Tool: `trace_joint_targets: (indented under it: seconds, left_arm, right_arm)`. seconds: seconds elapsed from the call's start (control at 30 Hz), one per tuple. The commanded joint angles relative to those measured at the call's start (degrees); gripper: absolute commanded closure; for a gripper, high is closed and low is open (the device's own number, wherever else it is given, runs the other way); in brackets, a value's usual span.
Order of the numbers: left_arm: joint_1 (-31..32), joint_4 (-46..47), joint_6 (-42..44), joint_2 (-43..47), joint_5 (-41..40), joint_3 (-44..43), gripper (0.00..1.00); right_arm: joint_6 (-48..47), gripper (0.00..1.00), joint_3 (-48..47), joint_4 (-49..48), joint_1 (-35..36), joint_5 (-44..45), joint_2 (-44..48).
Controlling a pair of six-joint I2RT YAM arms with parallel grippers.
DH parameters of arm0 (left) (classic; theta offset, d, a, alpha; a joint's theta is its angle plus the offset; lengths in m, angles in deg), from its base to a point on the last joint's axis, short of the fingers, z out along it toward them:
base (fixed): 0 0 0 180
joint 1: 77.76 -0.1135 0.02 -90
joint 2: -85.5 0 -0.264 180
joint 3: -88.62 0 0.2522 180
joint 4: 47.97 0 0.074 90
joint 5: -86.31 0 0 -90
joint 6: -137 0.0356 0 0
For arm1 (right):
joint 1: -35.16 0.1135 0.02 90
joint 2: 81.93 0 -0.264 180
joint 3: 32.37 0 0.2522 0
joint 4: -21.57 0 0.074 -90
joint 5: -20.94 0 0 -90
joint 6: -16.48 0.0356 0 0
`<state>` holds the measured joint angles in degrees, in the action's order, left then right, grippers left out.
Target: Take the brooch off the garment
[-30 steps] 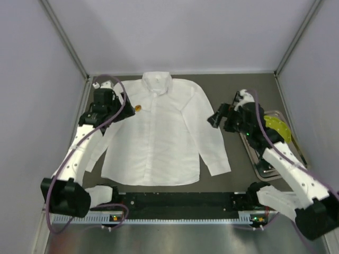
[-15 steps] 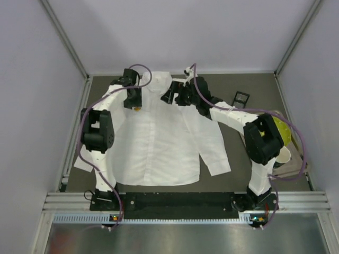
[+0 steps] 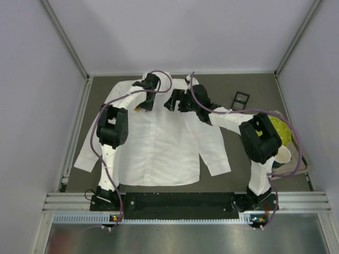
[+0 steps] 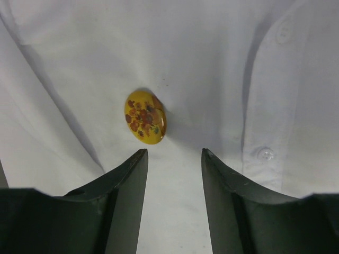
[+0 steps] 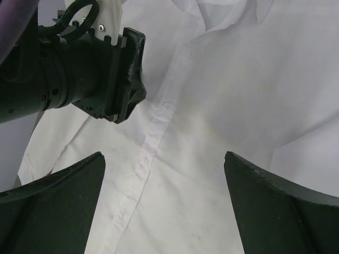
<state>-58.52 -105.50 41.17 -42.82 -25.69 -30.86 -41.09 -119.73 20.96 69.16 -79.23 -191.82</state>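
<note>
The garment (image 3: 159, 143) is a white collared shirt lying flat, front up. The brooch (image 4: 145, 124), a small round orange-gold pin, sits on the chest left of the button placket (image 4: 265, 153). My left gripper (image 4: 174, 152) hovers over the cloth, open with a narrow gap. The brooch lies just beyond its left fingertip, apart from it. In the top view this gripper (image 3: 146, 102) is below the collar. My right gripper (image 5: 164, 156) is wide open above the placket with nothing between its fingers. It (image 3: 172, 100) faces the left wrist (image 5: 79, 79).
A small black square box (image 3: 241, 98) lies on the dark table right of the shirt. A metal tray (image 3: 296, 166) at the right edge holds a yellow-green item (image 3: 280, 132) and a white cup (image 3: 283, 154). Grey walls close in three sides.
Both arms have swung in from the sides to the shirt's chest below the collar. The left jaws have narrowed, and the left gripper has moved right over the brooch.
</note>
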Motion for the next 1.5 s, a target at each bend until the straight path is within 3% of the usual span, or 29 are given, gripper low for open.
trace_joint_targets:
  seconds: [0.0,0.53,0.87,1.0,1.3,1.47]
  left_arm:
    - [-1.2,0.1,0.9,-0.8,-3.9,-2.7,0.49]
    - [-2.6,1.6,0.6,-3.3,-1.8,-4.4,0.5]
    - [-3.6,1.7,0.6,-3.8,-1.6,-4.3,0.61]
    - [-3.5,1.8,0.6,-4.1,-1.2,-4.4,0.74]
    - [-3.5,2.3,0.5,-3.1,-0.7,-3.8,0.8]
    - [-3.5,2.1,-0.3,-2.4,-0.2,-3.7,0.88]
  right_arm:
    - [-1.4,0.07,-0.4,-3.9,-0.1,0.0,0.7]
    - [0.4,0.07,-2.2,-2.9,-0.1,-0.4,-2.3]
    - [1.6,0.08,-2.9,-5.0,1.1,-2.7,-4.1]
    - [1.2,0.08,-4.6,-4.2,2.0,-2.9,-5.1]
    - [1.4,0.08,-7.0,-4.3,3.3,-4.9,-7.2]
    - [1.9,0.09,-7.9,-4.7,3.4,-5.7,-8.5]
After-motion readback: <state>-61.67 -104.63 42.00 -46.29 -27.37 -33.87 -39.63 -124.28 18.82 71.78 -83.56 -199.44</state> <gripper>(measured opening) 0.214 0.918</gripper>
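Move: The brooch lies just off the left hand's open fingertips, about 2 cm ahead, 3 cm to the left and 2 cm below. From that hand the shirt's button placket runs roughly 5 cm to the right, 2 cm below and level fore and aft; the collar is some 15 cm ahead and 7 cm right. From the right hand, the brooch is about 17 cm left, 4 cm ahead and 11 cm lower. The left fingers close on the near right end of the brooch and pinch it, after the hand slides about 3 cm left and 2 cm forward over the shirt and sinks about 1 cm. The right hand, wide open and clear of the cloth, first waits, then comes some 4 cm left and 3 cm down towards the brooch. ##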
